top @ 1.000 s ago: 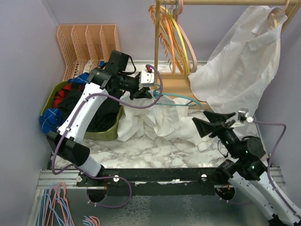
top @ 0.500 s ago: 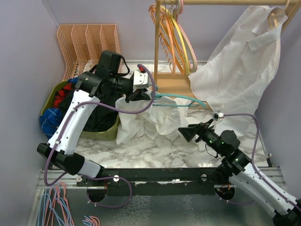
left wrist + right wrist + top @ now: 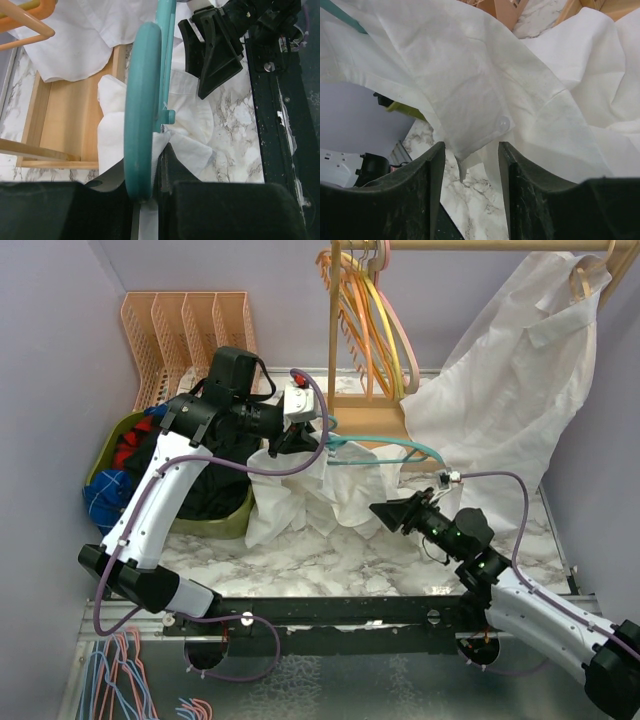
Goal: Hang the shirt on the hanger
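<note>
My left gripper (image 3: pixel 297 440) is shut on the teal hanger (image 3: pixel 385 448), held above the table, with a fold of the white shirt (image 3: pixel 310 495) pinched beside it. The left wrist view shows the hanger (image 3: pixel 142 110) running up from between my left gripper's (image 3: pixel 155 170) fingers, with shirt cloth (image 3: pixel 190 130) hanging below. My right gripper (image 3: pixel 385 515) reaches the shirt's right lower edge. In the right wrist view its jaws (image 3: pixel 471 150) stand apart, and a buttoned corner of the shirt (image 3: pixel 485 75) hangs between them without being pinched.
A second white shirt (image 3: pixel 520 370) hangs on a wooden hanger at the right of the wooden rack (image 3: pixel 365 420), next to several coloured hangers (image 3: pixel 370 310). A green basket (image 3: pixel 235 520) of dark garments and an orange file rack (image 3: pixel 185 330) stand at the left.
My right gripper has moved left up to the shirt's edge, and its jaws have narrowed. The left arm rose slightly with the hanger, then held still.
</note>
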Motion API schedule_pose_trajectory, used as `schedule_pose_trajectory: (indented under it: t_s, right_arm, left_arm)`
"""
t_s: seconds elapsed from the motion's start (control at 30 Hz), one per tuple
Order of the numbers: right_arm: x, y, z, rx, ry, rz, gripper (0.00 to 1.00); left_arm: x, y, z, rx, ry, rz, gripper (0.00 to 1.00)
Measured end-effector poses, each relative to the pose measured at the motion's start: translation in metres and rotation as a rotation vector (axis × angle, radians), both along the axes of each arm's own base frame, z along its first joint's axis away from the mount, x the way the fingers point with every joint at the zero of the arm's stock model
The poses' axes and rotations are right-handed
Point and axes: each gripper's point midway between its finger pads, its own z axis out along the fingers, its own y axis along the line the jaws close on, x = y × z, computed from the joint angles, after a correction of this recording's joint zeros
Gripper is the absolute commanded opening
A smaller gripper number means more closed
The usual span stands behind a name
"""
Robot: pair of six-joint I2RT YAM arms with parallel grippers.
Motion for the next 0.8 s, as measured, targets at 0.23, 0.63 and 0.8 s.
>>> schedule_pose_trajectory:
  t_s: [0.23,0.63,0.8]
  right_arm:
    - [0.003,-0.002,-0.005,0.000,0.014,-0.024,0.01]
    - [0.017,-0.061,0.026,0.021,0.029,-0.349,0.01]
    - [0.018,-0.071,0.032,-0.035,0.019,-0.390,0.01]
  left_arm:
    - [0.002,0.002,-0.001,0.003,-0.005,0.006,0.00]
    - [-0.002,0.021,-0.011,0.143,-0.127,-0.005,0.00]
    - [-0.001,0.028,-0.014,0.190,-0.169,-0.008,0.00]
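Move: The loose shirt edge that the right gripper is about to take hangs between its half-open fingertips, only about 1 cm ahead and level. The teal hanger's free end is some 9 cm to this hand's right, 6 cm ahead and 10 cm above it; the rack's wooden tray lies about 20 cm ahead, 2 cm right and 15 cm lower. From the left hand, the shirt edge is roughly 13 cm right, 6 cm back and 17 cm down. Shut the right fingers to pinch the hanging shirt edge, then draw it about 7 cm to the right, rising some 3 cm, in under the hanger's free end while turning the hand about 20 degrees clockwise. Keep the left grip on hanger and shirt; meanwhile ease that hand 2–3 cm left and slightly down, tilting its fingertips lower. ##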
